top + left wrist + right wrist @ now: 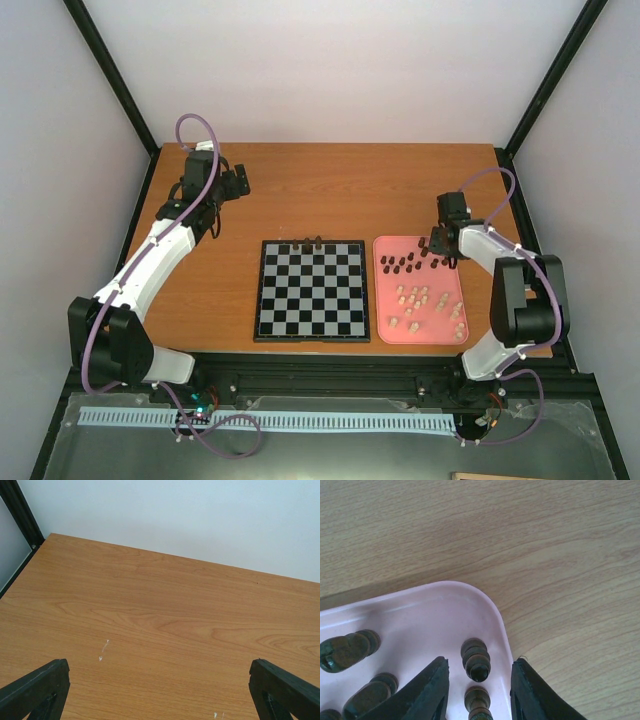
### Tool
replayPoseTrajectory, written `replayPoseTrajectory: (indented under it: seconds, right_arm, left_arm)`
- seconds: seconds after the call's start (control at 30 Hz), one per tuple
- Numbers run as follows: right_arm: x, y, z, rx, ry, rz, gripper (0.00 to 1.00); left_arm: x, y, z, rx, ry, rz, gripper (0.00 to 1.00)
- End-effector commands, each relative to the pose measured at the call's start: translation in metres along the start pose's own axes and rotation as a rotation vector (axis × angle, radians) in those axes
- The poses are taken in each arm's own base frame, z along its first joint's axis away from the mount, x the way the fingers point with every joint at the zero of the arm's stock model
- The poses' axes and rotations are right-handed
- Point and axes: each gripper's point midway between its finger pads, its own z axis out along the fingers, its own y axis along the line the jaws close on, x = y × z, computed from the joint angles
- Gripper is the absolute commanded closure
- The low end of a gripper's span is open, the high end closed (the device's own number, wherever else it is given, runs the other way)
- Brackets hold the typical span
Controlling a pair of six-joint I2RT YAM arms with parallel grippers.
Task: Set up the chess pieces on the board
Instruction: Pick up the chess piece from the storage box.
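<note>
The board [313, 290] lies flat mid-table with a few dark chess pieces [312, 241] on its far edge. To its right, the pink tray [445, 275] holds dark pieces [400, 265] at its far end and pale pieces [425, 300] nearer. My right gripper [440, 252] is low over the tray's far right corner. In the right wrist view its jaws [479, 662] stand on either side of a dark piece [476, 659], with a gap on each side. A second dark piece [477, 702] sits just in front of it. My left gripper [240, 182] hovers open, far left.
The tray rim [445, 587] curves just beyond the right fingers, and other dark pieces [347, 650] lie to their left. Under the left gripper [159, 667] there is only bare wooden table [165, 625]. Black frame posts and white walls enclose the table.
</note>
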Motion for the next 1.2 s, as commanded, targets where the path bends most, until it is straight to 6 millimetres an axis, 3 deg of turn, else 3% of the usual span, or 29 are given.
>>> replayPoseTrajectory:
  seconds: [0.0, 0.3, 0.67, 0.8, 1.0, 1.17]
  right_arm:
    - [-0.010, -0.001, 0.005, -0.002, -0.017, 0.018, 0.67]
    - [-0.008, 0.001, 0.012, -0.009, 0.002, 0.020, 0.75]
    - [-0.019, 0.003, -0.002, -0.035, -0.041, 0.032, 0.92]
    - [-0.036, 0.009, -0.026, -0.094, -0.102, 0.046, 0.94]
    - [-0.063, 0.024, -0.084, -0.219, -0.217, 0.050, 0.95]
    - [-0.061, 0.081, -0.117, -0.349, -0.213, -0.087, 0.95]
  left_arm:
    - [-0.010, -0.004, -0.004, 0.017, -0.034, -0.013, 0.00]
    - [-0.010, -0.004, -0.004, 0.015, -0.034, -0.013, 0.00]
    - [-0.011, -0.003, -0.006, 0.014, -0.037, -0.013, 0.00]
    - [-0.011, -0.003, -0.006, 0.013, -0.038, -0.013, 0.00]
    - [-0.011, -0.003, -0.006, 0.012, -0.036, -0.013, 0.00]
    - [-0.011, -0.003, -0.006, 0.014, -0.038, -0.013, 0.00]
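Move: The dark chess piece to be taken stands in the far right corner of the storage box, straight under the right gripper, its middle some 2 cm below. Another dark piece stands about 3 cm behind it; to its left, about 6 cm off, stand two more, one roughly 2 cm farther out and one about level. From the left gripper it lies about 50 cm right, 8 cm back and 24 cm down. Lower the right gripper the last 1.5 cm or so over the dark corner piece while closing the part-open fingers, and pinch it by its upper part. Then lift away from the box, slowly at first and then fast, about 12 cm up, drifting some 4 cm left and a little forward, letting the fingertips tilt outward some 15 degrees with the grip kept. ##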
